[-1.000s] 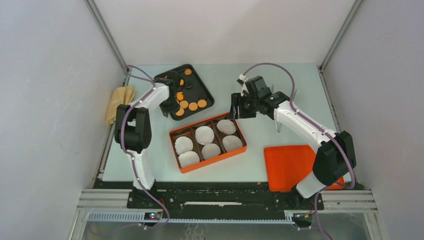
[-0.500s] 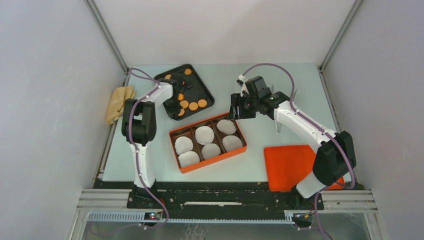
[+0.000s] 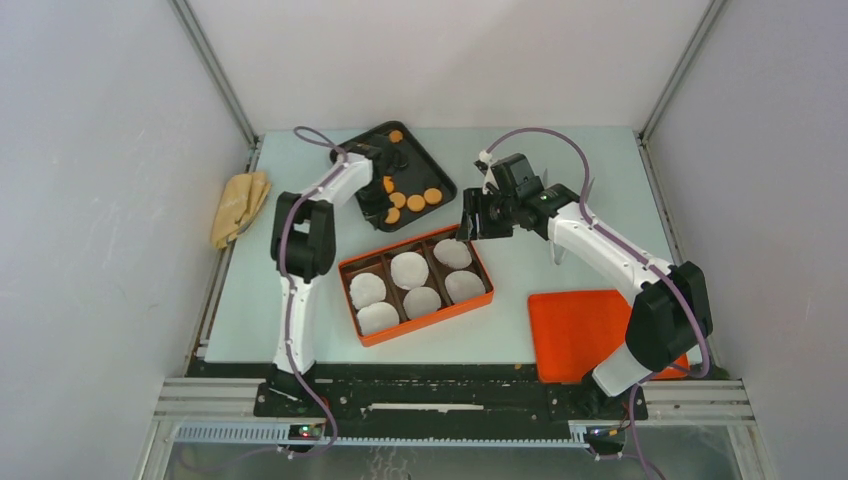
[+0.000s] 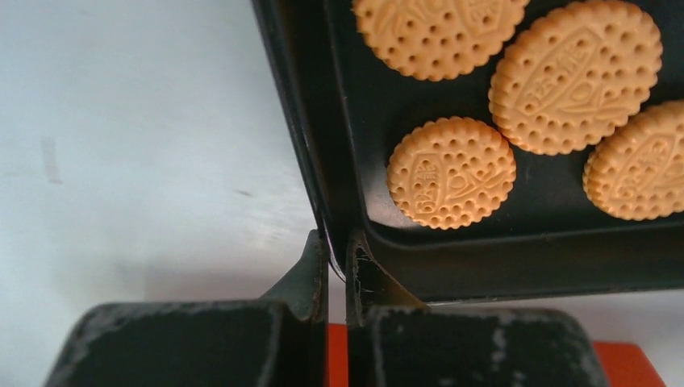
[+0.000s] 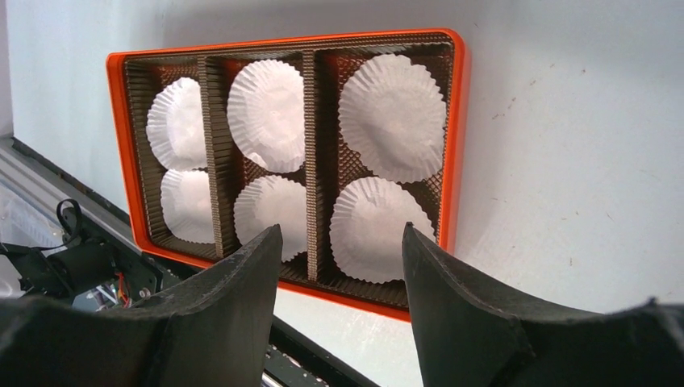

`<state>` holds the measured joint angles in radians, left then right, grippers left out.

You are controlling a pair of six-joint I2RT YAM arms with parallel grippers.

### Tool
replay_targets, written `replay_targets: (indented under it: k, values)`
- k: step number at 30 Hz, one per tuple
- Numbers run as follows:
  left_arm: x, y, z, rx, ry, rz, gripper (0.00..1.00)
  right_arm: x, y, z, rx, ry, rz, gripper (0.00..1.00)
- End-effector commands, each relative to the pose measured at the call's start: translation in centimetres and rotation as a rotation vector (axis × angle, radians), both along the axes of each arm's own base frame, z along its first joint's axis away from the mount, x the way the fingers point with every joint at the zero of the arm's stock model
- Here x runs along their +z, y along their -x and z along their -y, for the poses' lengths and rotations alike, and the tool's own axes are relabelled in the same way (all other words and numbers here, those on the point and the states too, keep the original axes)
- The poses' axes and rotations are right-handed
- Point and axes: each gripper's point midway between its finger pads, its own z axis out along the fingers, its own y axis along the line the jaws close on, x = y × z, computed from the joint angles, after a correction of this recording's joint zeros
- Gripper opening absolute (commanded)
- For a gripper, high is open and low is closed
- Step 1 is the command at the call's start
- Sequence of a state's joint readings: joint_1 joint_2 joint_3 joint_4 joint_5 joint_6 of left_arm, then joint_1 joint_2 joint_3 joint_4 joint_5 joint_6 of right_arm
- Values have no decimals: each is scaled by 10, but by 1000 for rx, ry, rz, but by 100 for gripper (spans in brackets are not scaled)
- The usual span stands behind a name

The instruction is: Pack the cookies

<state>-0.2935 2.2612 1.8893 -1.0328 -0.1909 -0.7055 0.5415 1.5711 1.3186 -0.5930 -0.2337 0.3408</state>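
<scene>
The cookies [image 3: 416,202] are round orange biscuits lying in a black tray [image 3: 432,172] at the back of the table. Several show close up in the left wrist view [image 4: 452,172]. My left gripper [image 3: 373,196] is shut on the tray's rim [image 4: 323,173] at its near left corner, the fingers [image 4: 310,270] pinching the edge. My right gripper [image 3: 466,224] is open and empty, hovering over the far right end of the orange box [image 3: 344,268]. That box [image 5: 456,145] holds several white paper liner cups [image 5: 393,117] and no cookies.
An orange lid [image 3: 585,330] lies flat at the front right. A yellow cloth [image 3: 238,205] lies at the table's left edge. Grey walls enclose the table on three sides.
My left gripper has slid the black tray with its cookies to the right, towards the table's middle. The right arm has not moved.
</scene>
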Motion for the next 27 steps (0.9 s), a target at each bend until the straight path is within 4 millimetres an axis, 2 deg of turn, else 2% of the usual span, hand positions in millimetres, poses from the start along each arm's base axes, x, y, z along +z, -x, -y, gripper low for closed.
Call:
replay_targets:
  k: [1, 5, 11, 16, 19, 22, 25, 27]
  values:
    - [13, -26, 99, -217, 182, 109, 0, 6, -7, 13, -42, 5, 36, 65]
    - [11, -22, 134, -267, 226, 118, 0, 3, -12, 27, -97, 1, 34, 65]
    - [28, -21, 189, -362, 350, 159, 0, -4, -20, 50, -188, 3, 25, 65]
    - [35, -4, 217, -435, 392, 160, 0, -6, -27, 64, -249, -10, 16, 65]
    - [28, 7, 219, -447, 380, 144, 1, -5, -30, 67, -257, -15, 22, 65]
    - [28, 5, 207, -426, 332, 168, 16, -8, -30, 68, -254, -11, 15, 65]
    - [51, -6, 190, -404, 265, 244, 29, -9, -26, 66, -237, -1, 16, 65]
    - [79, -14, 174, -381, 198, 326, 38, -10, -23, 65, -231, 9, 22, 65]
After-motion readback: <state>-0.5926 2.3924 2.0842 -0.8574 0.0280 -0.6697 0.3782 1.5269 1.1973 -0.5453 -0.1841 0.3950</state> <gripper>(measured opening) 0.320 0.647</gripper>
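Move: The left fingers already pinch the baking tray's near-left corner; the clear table where that corner should go lies about 20 cm to this hand's right, level with it. The tray's middle is some 14 cm ahead and 5 cm right, the nearest cookie 3 cm ahead and 4 cm right, the cookie box 14 cm back and 10 cm right. From the raised right hand the tray's middle lies about 24 cm ahead, 20 cm left and 15 cm below. Drag the tray by its rim with the left gripper about 20 cm to the right, past the box's far side, keeping low and turning the hand some 20 degrees clockwise while it rolls left side down; then stop and open the fingers partway to release the rim. Meanwhile shift the open, empty right gripper about 7 cm right and a little forward and down, turning slightly clockwise. ##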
